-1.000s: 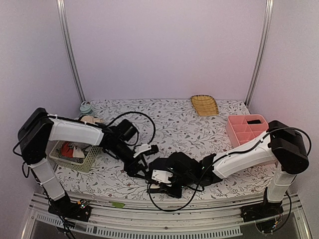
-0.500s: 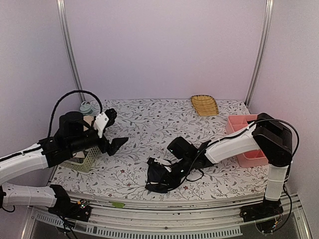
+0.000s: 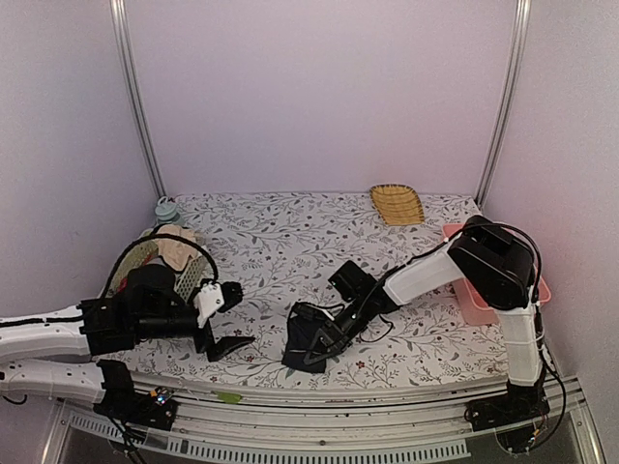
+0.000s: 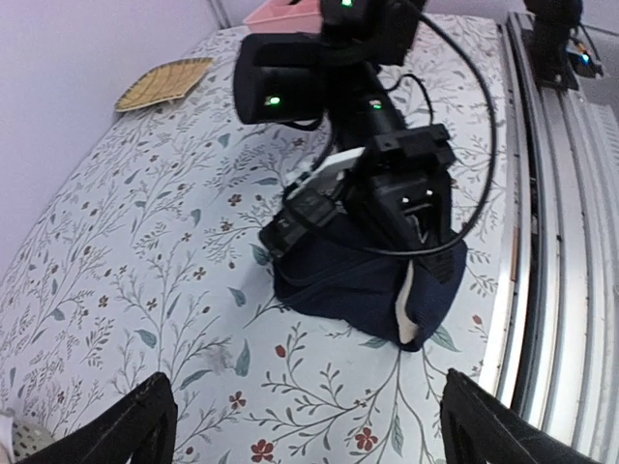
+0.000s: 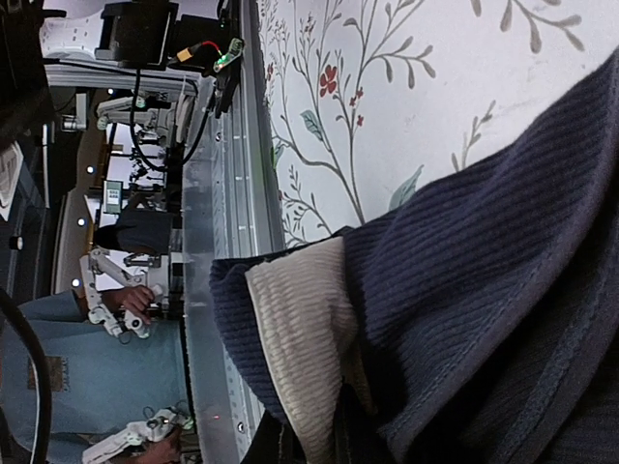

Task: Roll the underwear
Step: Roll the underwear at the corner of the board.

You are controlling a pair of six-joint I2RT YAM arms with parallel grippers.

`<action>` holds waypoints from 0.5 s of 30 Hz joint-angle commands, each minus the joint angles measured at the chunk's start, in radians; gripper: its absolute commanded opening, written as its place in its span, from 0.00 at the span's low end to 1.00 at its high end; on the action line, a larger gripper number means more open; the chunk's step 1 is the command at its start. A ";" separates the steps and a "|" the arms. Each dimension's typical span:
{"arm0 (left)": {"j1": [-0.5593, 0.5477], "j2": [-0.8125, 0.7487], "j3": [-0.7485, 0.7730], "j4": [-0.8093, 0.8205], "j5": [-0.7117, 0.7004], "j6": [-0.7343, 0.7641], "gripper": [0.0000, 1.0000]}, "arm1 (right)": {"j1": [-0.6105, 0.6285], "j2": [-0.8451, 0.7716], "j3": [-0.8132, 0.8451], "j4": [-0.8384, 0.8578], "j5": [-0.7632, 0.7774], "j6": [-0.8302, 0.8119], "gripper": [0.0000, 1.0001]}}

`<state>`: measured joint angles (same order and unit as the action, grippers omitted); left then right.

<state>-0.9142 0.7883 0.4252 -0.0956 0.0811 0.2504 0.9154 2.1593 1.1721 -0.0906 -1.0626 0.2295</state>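
The dark underwear (image 3: 308, 343) lies bunched near the table's front edge, a pale lining patch (image 4: 406, 314) showing at its near fold. My right gripper (image 3: 326, 338) reaches in from the right and is shut on this cloth. In the right wrist view, ribbed dark fabric (image 5: 484, 290) and beige lining (image 5: 300, 329) fill the lower right, and the fingertips show at the bottom edge. My left gripper (image 3: 237, 317) is held up to the left of the underwear, apart from it, open and empty. Both its fingertips (image 4: 145, 420) show at the bottom corners of the left wrist view.
A basket (image 3: 131, 269) at the left holds a beige cloth (image 3: 174, 246). A pink divided box (image 3: 476, 302) sits at the right edge behind my right arm. A yellow woven tray (image 3: 397, 204) and a small teal object (image 3: 166, 210) lie along the back.
My left gripper let go, opened wide and pulled back left from the underwear, rising higher above the table. My right gripper stayed nearly in place with the cloth still in its grip.
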 commanded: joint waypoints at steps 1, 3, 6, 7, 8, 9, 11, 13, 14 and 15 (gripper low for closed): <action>-0.106 0.081 -0.006 0.009 -0.018 0.106 0.94 | -0.011 0.133 0.006 -0.156 0.017 0.052 0.00; -0.154 0.144 0.006 0.010 -0.034 0.142 0.92 | -0.020 0.171 0.027 -0.193 -0.009 0.073 0.00; -0.224 0.245 0.028 0.034 -0.063 0.201 0.87 | -0.025 0.228 0.060 -0.238 -0.025 0.084 0.00; -0.246 0.275 0.033 0.048 -0.069 0.214 0.83 | -0.025 0.235 0.067 -0.241 -0.032 0.090 0.00; -0.262 0.309 0.042 0.066 -0.071 0.222 0.78 | -0.026 0.241 0.072 -0.245 -0.038 0.095 0.00; -0.276 0.341 0.049 0.088 -0.076 0.229 0.74 | -0.027 0.248 0.080 -0.253 -0.043 0.105 0.00; -0.302 0.401 0.064 0.128 -0.089 0.245 0.66 | -0.028 0.260 0.093 -0.268 -0.046 0.111 0.00; -0.324 0.458 0.079 0.169 -0.111 0.264 0.61 | -0.031 0.269 0.098 -0.275 -0.047 0.118 0.00; -0.332 0.480 0.086 0.188 -0.121 0.271 0.59 | -0.033 0.272 0.099 -0.278 -0.047 0.122 0.00; -0.336 0.500 0.095 0.201 -0.127 0.276 0.58 | -0.032 0.274 0.101 -0.282 -0.047 0.122 0.00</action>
<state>-1.2156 1.2255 0.4747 -0.0086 0.0010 0.4721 0.8749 2.2944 1.3262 -0.2596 -1.2636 0.3405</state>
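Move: The underwear, half rolled, lies about 11 cm to the right of the open left gripper, roughly level with it fore and aft and some 15 cm lower. The laundry basket stands about 21 cm to the left gripper's left and 14 cm ahead. The right gripper already pinches the underwear, whose middle is about 3 cm ahead and 3 cm to the left of the right hand point, just below it. Bring the left gripper down about 9 cm while drawing it back and right some 6 cm each, towards the near end of the underwear, swinging it about 20 degrees clockwise with its left side rising and narrowing its wide-open fingers to just over half. Keep the right gripper's pinch almost in place, tilting its fingertips up and back by some 20 degrees to turn the held fabric over. ##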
